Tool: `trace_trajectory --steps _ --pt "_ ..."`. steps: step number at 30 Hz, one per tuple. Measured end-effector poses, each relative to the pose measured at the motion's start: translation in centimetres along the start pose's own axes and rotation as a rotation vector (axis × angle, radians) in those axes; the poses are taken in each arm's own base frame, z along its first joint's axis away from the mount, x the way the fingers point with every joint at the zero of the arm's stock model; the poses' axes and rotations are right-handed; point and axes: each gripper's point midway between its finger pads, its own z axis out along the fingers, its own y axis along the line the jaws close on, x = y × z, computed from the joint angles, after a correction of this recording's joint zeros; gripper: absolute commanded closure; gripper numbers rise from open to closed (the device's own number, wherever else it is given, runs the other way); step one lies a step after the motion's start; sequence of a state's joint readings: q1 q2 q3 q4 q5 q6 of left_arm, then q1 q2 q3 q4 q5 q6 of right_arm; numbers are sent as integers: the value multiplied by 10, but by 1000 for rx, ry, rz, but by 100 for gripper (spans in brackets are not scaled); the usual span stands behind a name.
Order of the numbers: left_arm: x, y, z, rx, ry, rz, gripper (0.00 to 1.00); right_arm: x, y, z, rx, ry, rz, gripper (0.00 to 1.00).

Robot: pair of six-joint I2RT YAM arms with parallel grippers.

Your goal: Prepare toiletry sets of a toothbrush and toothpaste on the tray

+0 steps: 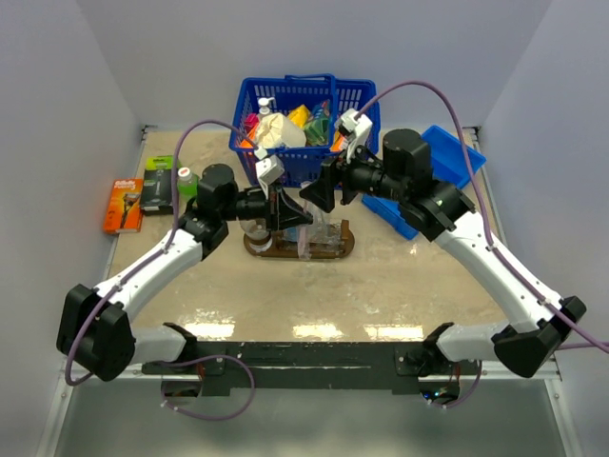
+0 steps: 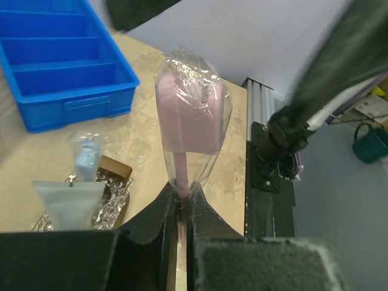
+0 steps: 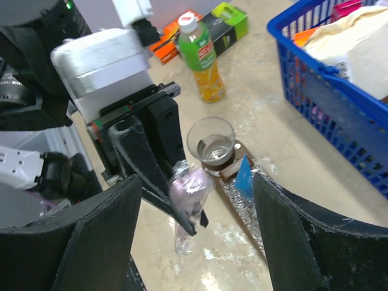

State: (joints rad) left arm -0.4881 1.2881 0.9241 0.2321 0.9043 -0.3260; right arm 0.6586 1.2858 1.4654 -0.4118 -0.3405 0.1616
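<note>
The toothbrush, a pink head on a thin stem in clear wrapping, stands up from my left gripper, whose jaws are shut on the stem. It hangs over the table just in front of the tray. My right gripper is open, its wide-apart fingers on either side of the toothbrush without touching it. On the dark wooden tray stand a pale whitish-blue tube and a small blue tube. A clear glass cup sits on the tray beside a blue wedge-shaped tube.
A blue basket full of goods stands behind the tray. A blue plastic bin lies at the right under the right arm. A white-capped bottle and two razor boxes are at the left.
</note>
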Motion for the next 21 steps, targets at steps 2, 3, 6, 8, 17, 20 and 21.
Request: trace_trajectory --steps 2,3,6,8,17,20,21 --pt "-1 -12 -2 44 4 34 100 6 5 6 -41 27 7 26" --pt "-1 -17 -3 65 6 47 100 10 7 9 -60 41 12 27" --pt "-1 -26 -4 105 12 67 100 20 11 15 -106 79 25 31" --pt "0 -29 -4 115 13 80 100 25 15 19 -136 101 33 32" --pt "-2 -30 -6 111 9 107 100 26 24 16 -188 109 35 43" --pt "-2 -29 -6 104 8 110 100 25 25 14 -190 104 33 49" --pt "-2 -29 -6 103 8 111 100 24 26 14 -191 102 32 50"
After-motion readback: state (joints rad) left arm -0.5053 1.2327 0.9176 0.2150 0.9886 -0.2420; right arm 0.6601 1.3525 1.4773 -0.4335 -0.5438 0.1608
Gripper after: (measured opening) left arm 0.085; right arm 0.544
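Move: The pink head of the wrapped toothbrush, standing head up in the left fingers, is about 4 cm to the right hand's left, 4 cm below it and 1 cm farther out. From the left hand point the head sits some 5 cm higher, 1 cm out and 1 cm right. The wooden tray's middle is some 8 cm ahead of the right hand, 6 cm left and 28 cm below; the glass cup stands 12 cm left of the tray's middle and 1 cm beyond it. Sliding left, back and down by about 4 cm in all, the right hand brings its open fingers around the pink head, turning some 10 degrees counter-clockwise, and then closes them by roughly a third without shutting. The left hand keeps its pinch on the handle, draws back nearly 3 cm with a slight rise and then holds there, presenting the toothbrush. ##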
